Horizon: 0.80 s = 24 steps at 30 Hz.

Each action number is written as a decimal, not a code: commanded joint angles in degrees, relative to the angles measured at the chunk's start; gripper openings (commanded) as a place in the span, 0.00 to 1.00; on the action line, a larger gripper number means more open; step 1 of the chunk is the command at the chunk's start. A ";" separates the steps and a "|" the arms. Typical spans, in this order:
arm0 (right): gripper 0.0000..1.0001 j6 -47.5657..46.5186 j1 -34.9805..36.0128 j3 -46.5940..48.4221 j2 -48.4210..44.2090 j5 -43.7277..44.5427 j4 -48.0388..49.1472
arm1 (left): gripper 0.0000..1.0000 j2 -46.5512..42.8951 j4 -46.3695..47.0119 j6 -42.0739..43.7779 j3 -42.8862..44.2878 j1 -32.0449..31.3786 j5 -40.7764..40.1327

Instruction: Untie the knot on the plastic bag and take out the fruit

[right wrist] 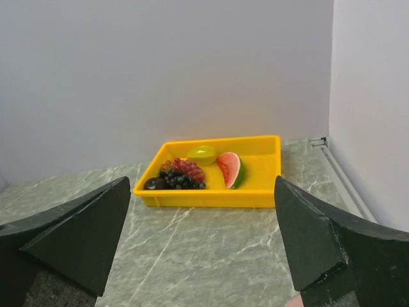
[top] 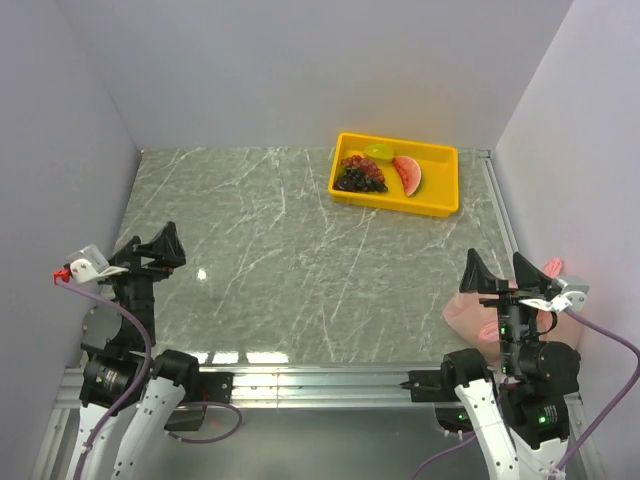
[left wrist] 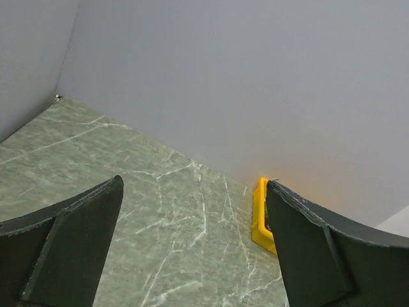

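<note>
The pink plastic bag [top: 462,312] lies crumpled at the table's near right edge, mostly hidden under my right gripper and arm. Its knot and any fruit inside it do not show. A sliver of pink [right wrist: 294,302] shows at the bottom of the right wrist view. My right gripper [top: 498,272] is open and empty above the bag, facing the tray, and also shows in the right wrist view [right wrist: 202,180]. My left gripper [top: 148,246] is open and empty at the near left, far from the bag; it also shows in the left wrist view [left wrist: 193,182].
A yellow tray [top: 444,180] stands at the back right and shows in both wrist views [right wrist: 204,195] [left wrist: 261,217]. It holds a yellow-green fruit [right wrist: 202,153], a watermelon slice [right wrist: 230,169] and dark and red grape bunches [right wrist: 179,176]. Walls close in the left, back and right.
</note>
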 commanded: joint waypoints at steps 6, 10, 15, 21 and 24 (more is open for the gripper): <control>1.00 2.59 -0.23 3.27 4.36 7.27 -1.61 | 0.99 3.43 -0.66 -0.24 2.13 0.00 -0.23; 1.00 9.40 -0.24 5.82 11.19 10.34 -5.55 | 0.99 7.82 -3.74 -0.86 5.04 0.00 0.03; 1.00 21.46 -0.24 14.07 24.29 29.91 -25.22 | 0.99 11.34 -5.06 -1.47 5.75 0.00 3.27; 1.00 37.20 -0.59 18.74 40.21 39.61 -43.35 | 0.99 10.47 -3.39 -1.39 3.99 -0.62 8.38; 1.00 35.21 -4.34 18.92 43.03 38.05 -41.10 | 0.99 9.24 -3.57 -1.65 3.81 -1.93 8.20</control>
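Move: The pink plastic bag sits low on the right side of the table, about 14 cm to the right gripper's right, only some 3 cm ahead and roughly 28 cm below. The yellow fruit tray is about 40 cm ahead of that gripper, 5 cm to its left and 32 cm below, with the watermelon slice at 40 cm ahead, 3 cm left. From the left gripper, the plastic bag lies some 66 cm right, 2 cm back and 28 cm below. Sink the right gripper about 12 cm towards the plastic bag, swinging it right and a little forward on the way, picking up speed after a slow start. Pitch its wide-open fingers down and turn them clockwise, some 40 degrees or more each, touching nothing. Ease the open left gripper some 3 cm forward and down, tipping it slightly, then drift it right. ##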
